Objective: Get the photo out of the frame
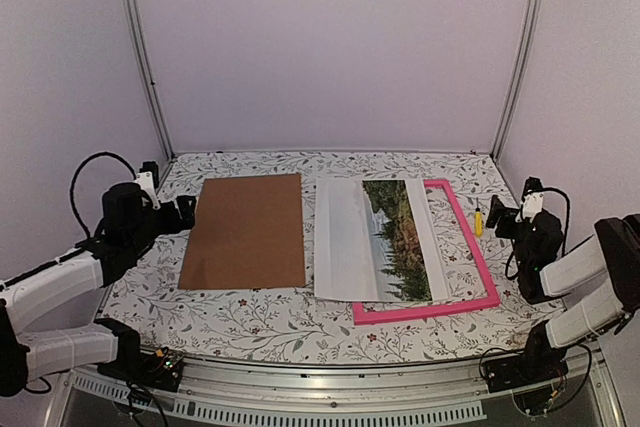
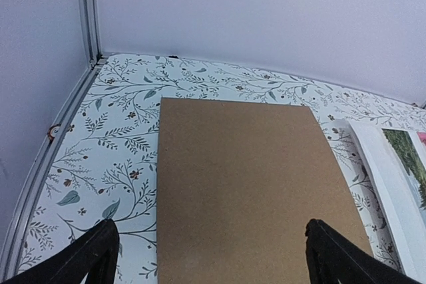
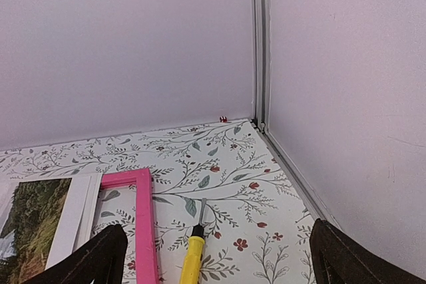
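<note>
The photo (image 1: 375, 239), a white-margined sheet with a landscape print, lies flat across the left part of the pink frame (image 1: 472, 247) and hides the frame's left border. Inside the frame's right half the patterned table shows. My left gripper (image 1: 187, 211) hovers open at the left edge of the brown backing board (image 1: 246, 232). In the left wrist view the gripper (image 2: 216, 257) has its black fingers (image 2: 98, 252) spread over the board (image 2: 246, 184), with the photo (image 2: 389, 187) at the right. Open too, my right gripper (image 1: 498, 218) stands right of the frame (image 3: 144, 217); the photo (image 3: 40, 224) shows in its view.
A yellow-handled screwdriver (image 1: 478, 219) lies on the table between the frame and my right gripper (image 3: 216, 261), seen close as the screwdriver (image 3: 193, 261) in the right wrist view. Enclosure walls and metal rails (image 1: 145, 57) surround the floral table (image 1: 250, 317).
</note>
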`<state>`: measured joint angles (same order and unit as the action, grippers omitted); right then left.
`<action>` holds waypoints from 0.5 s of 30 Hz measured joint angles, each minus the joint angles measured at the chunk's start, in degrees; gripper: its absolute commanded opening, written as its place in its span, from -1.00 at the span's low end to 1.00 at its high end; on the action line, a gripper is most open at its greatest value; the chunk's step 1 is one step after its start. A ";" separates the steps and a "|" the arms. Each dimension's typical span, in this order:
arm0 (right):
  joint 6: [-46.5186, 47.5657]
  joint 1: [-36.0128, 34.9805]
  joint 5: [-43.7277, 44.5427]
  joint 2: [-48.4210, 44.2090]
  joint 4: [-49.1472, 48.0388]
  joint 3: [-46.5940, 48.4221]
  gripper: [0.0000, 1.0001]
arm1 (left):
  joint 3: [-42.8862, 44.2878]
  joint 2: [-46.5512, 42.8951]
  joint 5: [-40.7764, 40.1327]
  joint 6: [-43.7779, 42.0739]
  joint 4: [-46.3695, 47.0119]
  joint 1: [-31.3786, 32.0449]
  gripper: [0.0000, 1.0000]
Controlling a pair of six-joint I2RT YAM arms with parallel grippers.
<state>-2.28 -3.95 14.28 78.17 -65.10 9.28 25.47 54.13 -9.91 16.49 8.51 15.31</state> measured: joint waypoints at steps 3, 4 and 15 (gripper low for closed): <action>1.51 0.02 -0.48 4.79 -8.46 -0.70 0.98 | -2.58 -2.10 -2.16 -0.04 1.05 -1.86 0.99; 1.95 0.02 -0.81 6.64 -10.51 -0.61 0.98 | -3.32 -2.58 -3.06 -0.11 1.49 -2.64 0.99; 3.67 0.22 -1.68 10.43 -11.74 2.56 0.98 | -13.31 6.43 -11.80 -5.75 27.58 -10.49 0.99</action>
<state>1.39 -3.73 12.60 88.60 -76.84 11.84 12.16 60.55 -21.71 10.74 36.10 4.82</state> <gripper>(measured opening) 0.989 0.994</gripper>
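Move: My hands are empty. The photo lies about 63 cm to the right of my left hand and 23 cm ahead of it, some 26 cm lower; the brown board is nearer, 27 cm ahead and 11 cm to the right. From my right hand the photo is roughly 39 cm left and 21 cm ahead, the pink frame 23 cm left and 15 cm ahead, and the screwdriver 29 cm ahead and 5 cm right, all about 23 cm below. I swing my open, empty left hand about 10 cm to the left, away from the brown board and the photo, sinking it some 3 cm towards the end and turning it around 20 degrees counter-clockwise while its fingertips tip up a little. My right hand, also open and touching nothing, eases forward about 2 cm and settles. ##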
